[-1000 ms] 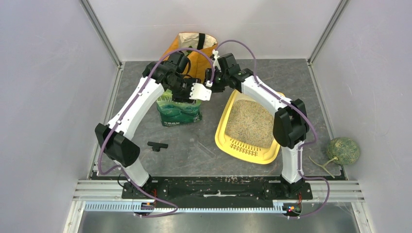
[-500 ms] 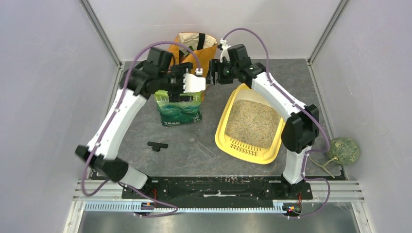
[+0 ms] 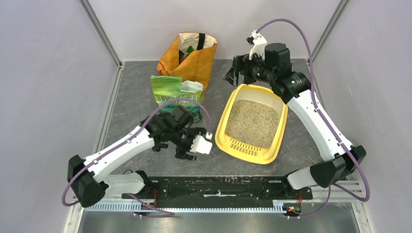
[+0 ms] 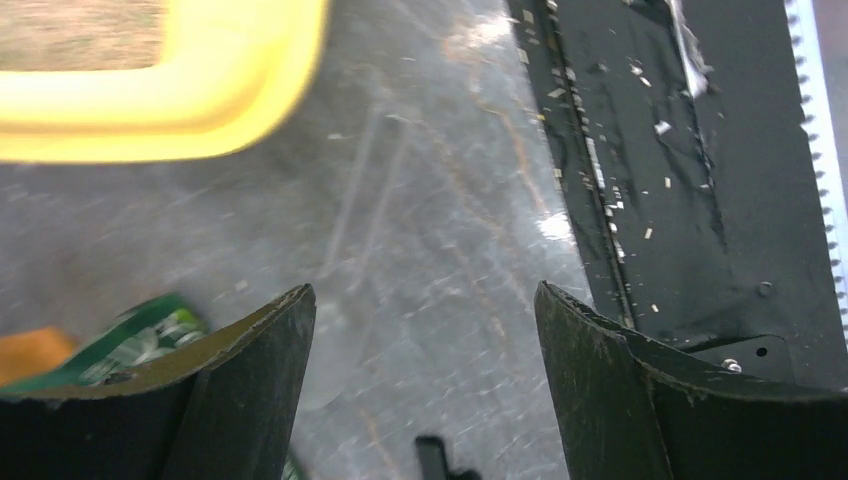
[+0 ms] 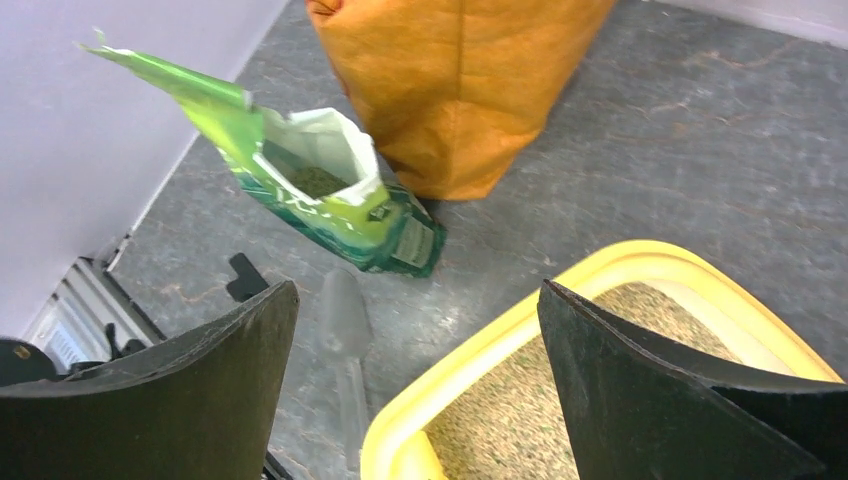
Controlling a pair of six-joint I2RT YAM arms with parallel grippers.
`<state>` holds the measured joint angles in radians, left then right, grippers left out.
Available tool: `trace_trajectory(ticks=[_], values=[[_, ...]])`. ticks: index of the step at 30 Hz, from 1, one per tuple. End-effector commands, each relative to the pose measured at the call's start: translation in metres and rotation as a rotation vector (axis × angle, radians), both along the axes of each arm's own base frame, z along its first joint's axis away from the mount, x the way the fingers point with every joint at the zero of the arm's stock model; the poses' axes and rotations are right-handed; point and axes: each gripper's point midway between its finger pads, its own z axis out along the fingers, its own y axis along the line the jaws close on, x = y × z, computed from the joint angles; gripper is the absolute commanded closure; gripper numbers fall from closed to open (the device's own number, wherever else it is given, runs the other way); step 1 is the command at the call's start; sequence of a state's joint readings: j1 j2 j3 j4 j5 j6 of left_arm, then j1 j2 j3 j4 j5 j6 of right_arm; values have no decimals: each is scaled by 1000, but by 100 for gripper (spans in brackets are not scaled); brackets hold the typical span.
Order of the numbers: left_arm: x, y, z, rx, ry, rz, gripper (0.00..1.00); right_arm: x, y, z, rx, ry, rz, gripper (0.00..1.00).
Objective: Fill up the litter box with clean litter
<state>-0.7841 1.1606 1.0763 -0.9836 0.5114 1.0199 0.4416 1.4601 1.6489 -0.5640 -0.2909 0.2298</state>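
The yellow litter box (image 3: 222,139) lies right of centre, its floor covered with beige clean litter (image 3: 250,123). The green litter bag (image 3: 174,91) stands open on its own in front of the orange bag, with more litter (image 5: 315,180) showing in its mouth. My left gripper (image 3: 187,148) hangs open and empty low over the table, between the green bag and the box's near left rim (image 4: 180,110). My right gripper (image 3: 232,73) is open and empty above the box's far corner (image 5: 470,350).
An orange shopping bag (image 3: 192,56) stands at the back wall. A clear plastic scoop (image 5: 345,320) and a small black clip (image 5: 245,275) lie on the grey table in front of the green bag. The black mounting rail (image 4: 700,200) runs along the near edge.
Both grippers opened and left the top of the green bag. The left arm swung down towards the near edge; the right arm drew back to the right. The bag stays upright.
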Motion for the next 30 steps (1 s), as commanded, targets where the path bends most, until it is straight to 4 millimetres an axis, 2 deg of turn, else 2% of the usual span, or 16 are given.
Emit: trace_trajectory(ticks=[1,5,12,22,27,30], values=[[4,-26,-29,1,-81,-68,14,0,-28,-19,-56,20,-38,3],[15,-34,-58,27,-122,-119,13,-1,-42,-20,-35,38,-63,3],[29,-36,-105,89,-166,-179,12,-4,-54,-20,-30,43,-77,3],[57,-26,-145,152,-128,-177,19,-7,-54,-24,-15,61,-68,3],[55,-11,-159,227,-58,-229,32,-6,-54,-24,-15,60,-62,3],[52,-6,-160,251,-30,-236,53,-6,-54,-24,-23,52,-54,3]])
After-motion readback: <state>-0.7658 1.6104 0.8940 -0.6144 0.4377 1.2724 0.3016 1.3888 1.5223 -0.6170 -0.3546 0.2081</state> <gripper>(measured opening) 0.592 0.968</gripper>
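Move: The clear scoop's handle lies about 17 cm below the left hand, some 5 cm ahead and 3 cm to its right. From that hand, the litter box's middle is about 15 cm ahead and 25 cm right, the green litter bag 19 cm ahead and 6 cm left, and the black tool 6 cm ahead and 15 cm left. From the right hand, the handle is roughly 17 cm back, 15 cm left and 35 cm below. Left hand sinks some 15 cm to the scoop's handle, fingers starting to close; right shifts 5 cm right and down. ##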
